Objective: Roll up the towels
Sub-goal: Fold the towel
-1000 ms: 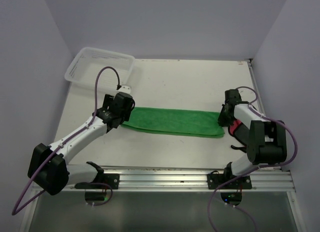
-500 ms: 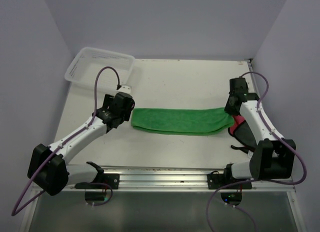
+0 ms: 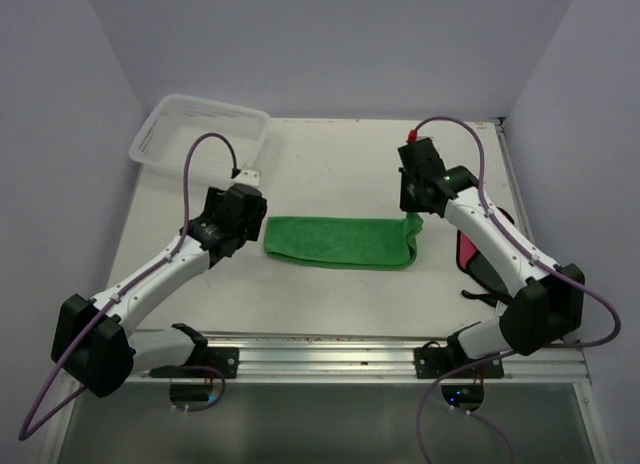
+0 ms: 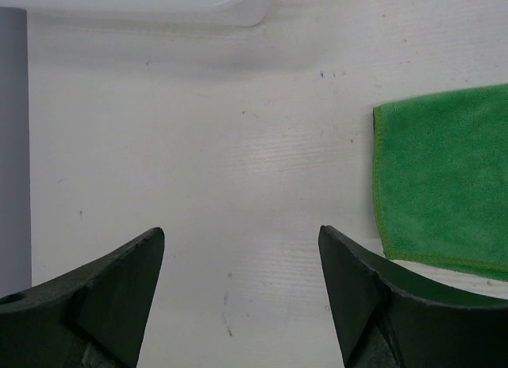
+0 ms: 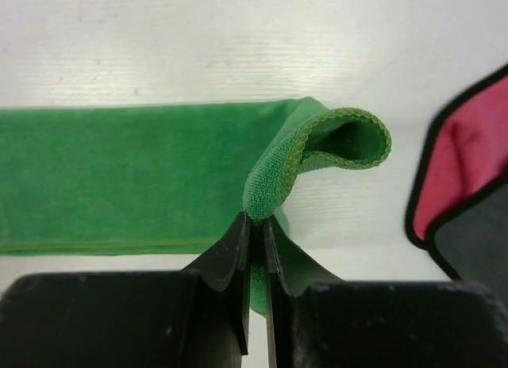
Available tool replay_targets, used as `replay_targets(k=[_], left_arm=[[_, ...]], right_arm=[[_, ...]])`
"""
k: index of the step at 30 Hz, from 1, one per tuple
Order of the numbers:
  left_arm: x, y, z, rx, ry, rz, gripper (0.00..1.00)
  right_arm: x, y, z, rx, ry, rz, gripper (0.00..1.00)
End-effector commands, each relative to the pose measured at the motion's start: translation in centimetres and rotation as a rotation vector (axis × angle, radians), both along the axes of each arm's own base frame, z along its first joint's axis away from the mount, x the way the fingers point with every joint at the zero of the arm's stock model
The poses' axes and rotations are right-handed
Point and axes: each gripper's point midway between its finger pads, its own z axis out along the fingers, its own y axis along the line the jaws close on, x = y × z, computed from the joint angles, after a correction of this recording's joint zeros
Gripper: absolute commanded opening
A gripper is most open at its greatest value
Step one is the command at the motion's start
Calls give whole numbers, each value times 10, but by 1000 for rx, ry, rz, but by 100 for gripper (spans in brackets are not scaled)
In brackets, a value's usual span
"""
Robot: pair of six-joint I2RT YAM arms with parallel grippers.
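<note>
A bright green towel (image 3: 335,241) lies as a long folded strip across the middle of the table. Its right end is lifted and curled back over itself. My right gripper (image 5: 256,221) is shut on that lifted end of the green towel (image 5: 119,178), the cloth pinched between the fingers. A red towel (image 3: 468,252) with a dark grey underside lies at the right, partly under my right arm, and also shows in the right wrist view (image 5: 460,158). My left gripper (image 4: 240,235) stands open over bare table, just left of the green towel's left end (image 4: 444,178).
A white mesh basket (image 3: 198,134) stands at the back left corner, and its rim (image 4: 159,3) shows at the top of the left wrist view. Walls close in on the left, back and right. The rail with the arm bases (image 3: 330,349) runs along the near edge.
My right gripper has carried the green towel's right end up and to the left, folding it back. The strip now looks shorter. The left arm has barely moved.
</note>
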Motion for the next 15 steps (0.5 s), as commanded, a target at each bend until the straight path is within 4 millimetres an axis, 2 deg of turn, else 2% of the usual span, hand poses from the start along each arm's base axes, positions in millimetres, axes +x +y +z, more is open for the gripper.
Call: replay_targets(k=[1,5,7,9,10,12,13,15], left_arm=[[5,-3,15,-42,-67,10,83],[5,-2,19,-49,-82,19,83],[4,-1,23,-53,-97,26,83],[4,1,25,-55,-106,31,83],[3,1,27,-60,-115,33,83],[3,2,29,-59,-121,37,83],[3,3,29,-62,-125,40,83],[2,3,30,-64,-129,40,83]], right_arm=[[5,31,3,20,13,20,0],[10,66,-1,18,37,59,0],[11,89,6,12,28,97,0],[10,114,-3,10,51,134,0],[14,126,4,29,35,147,0],[12,150,-7,32,59,181,0],[15,162,1,50,42,192,0],[13,183,-11,41,71,219,0]])
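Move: My right hand holds the towel's lifted right end, heading for the flat towel's left edge, some 36 cm to its left, about 3 cm back and 17 cm below. The red-and-grey pouch lies roughly 22 cm to that hand's right and 7 cm back. The white bin stands about 56 cm to its left and 27 cm ahead. From my left hand, the towel's left edge is level ahead, about 8 cm to the right and 13 cm below. With the towel's end still pinched in my closed right fingers, I sweep it briskly about 16 cm to the left over the part lying flat, towards the left edge. I sink only slightly on the way and turn the hand some 15 degrees counter-clockwise. My left hand, empty and open, lifts about 2 cm, clear of the towel. ##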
